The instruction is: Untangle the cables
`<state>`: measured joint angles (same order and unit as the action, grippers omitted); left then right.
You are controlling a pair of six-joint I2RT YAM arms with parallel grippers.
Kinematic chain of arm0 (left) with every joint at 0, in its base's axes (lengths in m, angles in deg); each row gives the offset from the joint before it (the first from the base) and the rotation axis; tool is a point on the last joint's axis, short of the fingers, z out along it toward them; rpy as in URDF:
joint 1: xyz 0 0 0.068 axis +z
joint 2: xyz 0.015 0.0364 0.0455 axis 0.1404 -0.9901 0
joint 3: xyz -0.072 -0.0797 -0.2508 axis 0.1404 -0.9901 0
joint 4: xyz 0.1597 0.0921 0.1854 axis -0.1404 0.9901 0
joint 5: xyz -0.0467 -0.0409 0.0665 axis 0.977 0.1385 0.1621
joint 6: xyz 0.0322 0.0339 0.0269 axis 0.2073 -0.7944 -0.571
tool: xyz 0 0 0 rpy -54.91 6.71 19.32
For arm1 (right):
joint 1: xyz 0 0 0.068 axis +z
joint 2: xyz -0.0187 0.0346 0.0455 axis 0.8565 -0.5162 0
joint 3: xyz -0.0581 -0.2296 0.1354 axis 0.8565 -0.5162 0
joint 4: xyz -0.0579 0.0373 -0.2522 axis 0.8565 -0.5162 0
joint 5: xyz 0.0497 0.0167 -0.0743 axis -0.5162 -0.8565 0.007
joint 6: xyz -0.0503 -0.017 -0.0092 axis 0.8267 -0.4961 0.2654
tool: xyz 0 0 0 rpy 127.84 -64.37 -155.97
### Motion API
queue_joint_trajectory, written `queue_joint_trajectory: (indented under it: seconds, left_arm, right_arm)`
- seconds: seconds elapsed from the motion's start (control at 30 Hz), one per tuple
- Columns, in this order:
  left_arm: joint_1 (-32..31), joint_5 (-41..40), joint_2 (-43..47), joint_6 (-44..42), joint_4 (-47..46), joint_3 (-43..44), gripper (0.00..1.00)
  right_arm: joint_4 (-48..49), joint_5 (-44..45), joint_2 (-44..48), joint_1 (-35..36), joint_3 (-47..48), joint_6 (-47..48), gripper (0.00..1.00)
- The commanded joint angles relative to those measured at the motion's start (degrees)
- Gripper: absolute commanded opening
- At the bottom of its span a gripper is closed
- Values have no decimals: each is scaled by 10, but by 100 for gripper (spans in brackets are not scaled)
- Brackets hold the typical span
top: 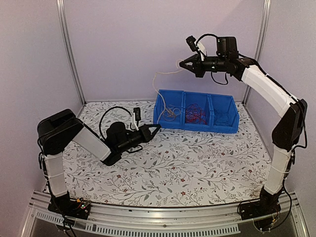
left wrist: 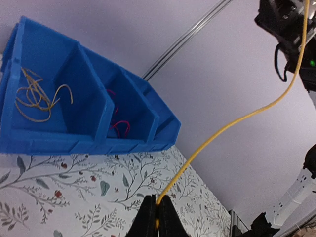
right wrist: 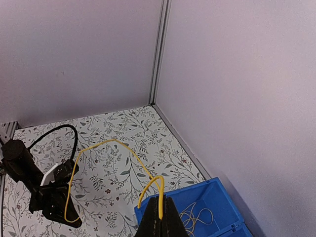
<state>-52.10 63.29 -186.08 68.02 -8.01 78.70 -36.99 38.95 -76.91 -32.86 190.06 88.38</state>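
Note:
One yellow cable [top: 156,79] hangs in a long arc between my two grippers. My right gripper [top: 182,64] is raised high above the blue bin [top: 197,126] and is shut on one end of the cable [right wrist: 98,145]. My left gripper [top: 157,128] is low over the table at the bin's front left corner. It is shut on the other end [left wrist: 222,129], which runs up between its fingertips [left wrist: 157,197]. Loose yellow cables [left wrist: 34,96] lie in the bin's left compartment, and red cables [top: 196,113] lie in the middle one.
The three-compartment bin [left wrist: 74,144] stands at the back of the floral table, close to the rear wall. Walls with metal corner posts [top: 69,49] close in the back and sides. The left arm's thick black cable [top: 106,118] loops over the table.

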Motion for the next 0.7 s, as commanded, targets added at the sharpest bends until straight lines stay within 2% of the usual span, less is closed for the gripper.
queue_joint_trajectory:
  seconds: [0.0, 0.27, 0.33, 0.4, 0.47, 0.53, 0.57, 0.67]
  left_arm:
    - [23, 7, 44, -64, 121, 104, 0]
    - [65, -9, -47, -71, 307, 342, 0]
    - [77, -1, -88, -64, 360, 405, 0]
    - [93, 41, -140, -66, 421, 483, 0]
    - [105, 67, -183, -78, 456, 554, 0]
    - [108, 76, -205, -95, 476, 586, 0]
    - [108, 79, -210, -101, 479, 595, 0]
    - [109, 92, -223, -107, 488, 620, 0]
  right_arm:
    - [36, 22, -63, -4, -10, -10, 0]
    - [60, 79, -189, -5, 20, -7, 2]
    - [57, 92, -217, -7, 37, -7, 15]
    - [47, 87, -241, -13, 49, -12, 23]
    - [44, 70, -244, -23, 41, -27, 38]
    - [47, 56, -228, -30, 17, -35, 53]
    - [46, 48, -216, -32, 5, -31, 58]
    - [34, 31, -175, -40, -24, -18, 64]
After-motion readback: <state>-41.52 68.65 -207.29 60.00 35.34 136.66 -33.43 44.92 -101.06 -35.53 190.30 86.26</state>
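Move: The yellow cable hangs between both closed grippers, bound for the bin's left compartment, where loose yellow cable already lies. That compartment's middle is about 30 cm ahead of the left hand, 6 cm right and 10 cm below; from the right hand it is some 20 cm ahead, 4 cm left and 37 cm below. The red cables in the middle compartment lie level with it, roughly 15 cm farther right. The yellow cable is brought to the left compartment by both hands: the right sinks about 23 cm and reaches 11 cm forward, tipping down some 20 degrees, and opens late to let go. The left keeps its pinch, arching up about 12 cm and back down most of that while travelling 20 cm forward and slightly right, towards the compartment. ##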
